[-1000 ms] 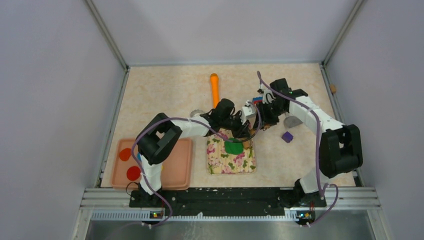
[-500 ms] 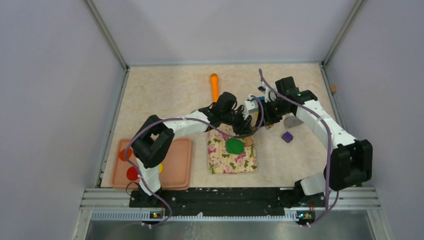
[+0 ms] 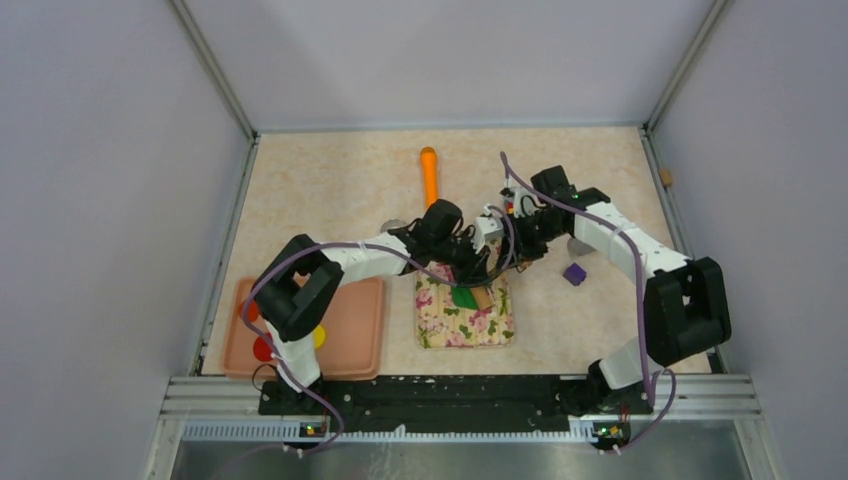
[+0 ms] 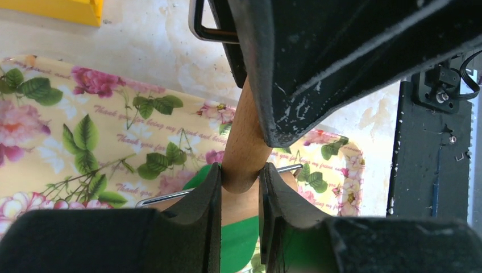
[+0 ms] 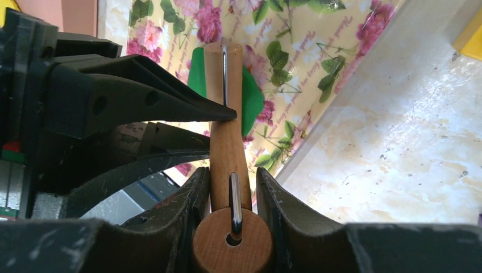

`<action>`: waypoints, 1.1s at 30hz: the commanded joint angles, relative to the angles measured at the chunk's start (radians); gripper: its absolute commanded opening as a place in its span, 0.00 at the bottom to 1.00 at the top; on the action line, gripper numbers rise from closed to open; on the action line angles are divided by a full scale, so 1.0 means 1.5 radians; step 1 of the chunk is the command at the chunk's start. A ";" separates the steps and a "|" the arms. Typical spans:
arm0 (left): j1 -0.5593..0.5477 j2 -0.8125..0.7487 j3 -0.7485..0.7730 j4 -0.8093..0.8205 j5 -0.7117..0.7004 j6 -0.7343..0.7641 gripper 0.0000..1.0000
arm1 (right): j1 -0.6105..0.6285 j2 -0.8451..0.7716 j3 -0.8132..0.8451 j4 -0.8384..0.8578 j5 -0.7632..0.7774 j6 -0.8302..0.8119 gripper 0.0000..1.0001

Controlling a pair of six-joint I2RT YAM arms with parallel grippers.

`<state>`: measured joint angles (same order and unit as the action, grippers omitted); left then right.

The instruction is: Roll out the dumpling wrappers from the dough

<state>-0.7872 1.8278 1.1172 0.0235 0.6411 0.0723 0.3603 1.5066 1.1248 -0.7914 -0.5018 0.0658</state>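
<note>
The dark green dough (image 3: 463, 297) lies on the floral mat (image 3: 440, 325). A small wooden roller (image 3: 484, 296) with a wire frame rests across it. In the left wrist view my left gripper (image 4: 239, 176) is shut on the roller's wooden handle (image 4: 245, 142), with green dough (image 4: 241, 244) below. In the right wrist view my right gripper (image 5: 230, 187) is shut on the same handle just above the roller's round end (image 5: 230, 244). The dough (image 5: 252, 99) shows beyond it. From above, both grippers (image 3: 472, 270) (image 3: 505, 255) meet over the mat's far edge. Red (image 3: 265, 348) and yellow (image 3: 318, 337) dumpling wrappers lie in the tray.
A pink tray (image 3: 355, 325) sits at the near left. An orange rolling pin (image 3: 429, 175) lies at the back centre. A purple block (image 3: 574, 273) and a grey piece (image 3: 580, 245) lie right of the mat. Walls close in the table on three sides.
Both arms have shifted slightly in step, carrying the roller a little further over the dough, which is now partly covered. Both grips are unchanged.
</note>
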 commanded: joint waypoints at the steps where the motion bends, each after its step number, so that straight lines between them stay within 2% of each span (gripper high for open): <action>1: 0.031 -0.011 -0.031 0.022 -0.057 -0.022 0.00 | 0.012 0.037 -0.019 0.023 0.053 0.028 0.00; 6: 0.063 -0.005 -0.055 0.007 -0.083 -0.017 0.00 | 0.033 0.091 -0.025 0.040 0.072 0.021 0.00; 14: 0.084 -0.062 -0.087 0.011 -0.081 -0.020 0.00 | 0.080 0.115 0.016 0.048 0.056 0.023 0.00; 23: 0.072 -0.066 0.032 -0.008 -0.044 -0.046 0.00 | 0.069 0.018 0.144 -0.049 0.066 -0.006 0.00; 27: 0.071 -0.057 0.076 -0.013 -0.033 -0.067 0.00 | 0.069 -0.005 0.139 -0.056 0.051 0.006 0.00; 33: 0.073 -0.078 0.053 -0.058 -0.034 -0.054 0.00 | 0.069 -0.002 0.116 -0.032 0.026 0.007 0.00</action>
<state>-0.7010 1.7435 1.1786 -0.0662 0.6392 0.0776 0.4473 1.5188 1.3155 -0.8200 -0.4095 0.0788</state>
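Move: Both hands already share the two-ended wooden roller, one end poised over the green dough. From the left hand the dough's middle is about 2 cm back, 3 cm to the left and 5 cm below, with the metal cup some 12 cm ahead and 17 cm left. From the right hand the dough lies roughly 3 cm back, 11 cm left and 9 cm below; the yellow toy stands about 12 cm straight ahead, the purple block 1 cm ahead and 11 cm right. Keeping their grips on the roller, both arms sink a touch and push its end together to the left across the dough by about 4 cm, edging a centimetre forward and bearing down so that the patterned board is taken along. They then lift the roller some 5 cm, swinging 2 cm forward and 2 cm back to the right, as the right wrist tips its fingers forward by about 10 degrees. ##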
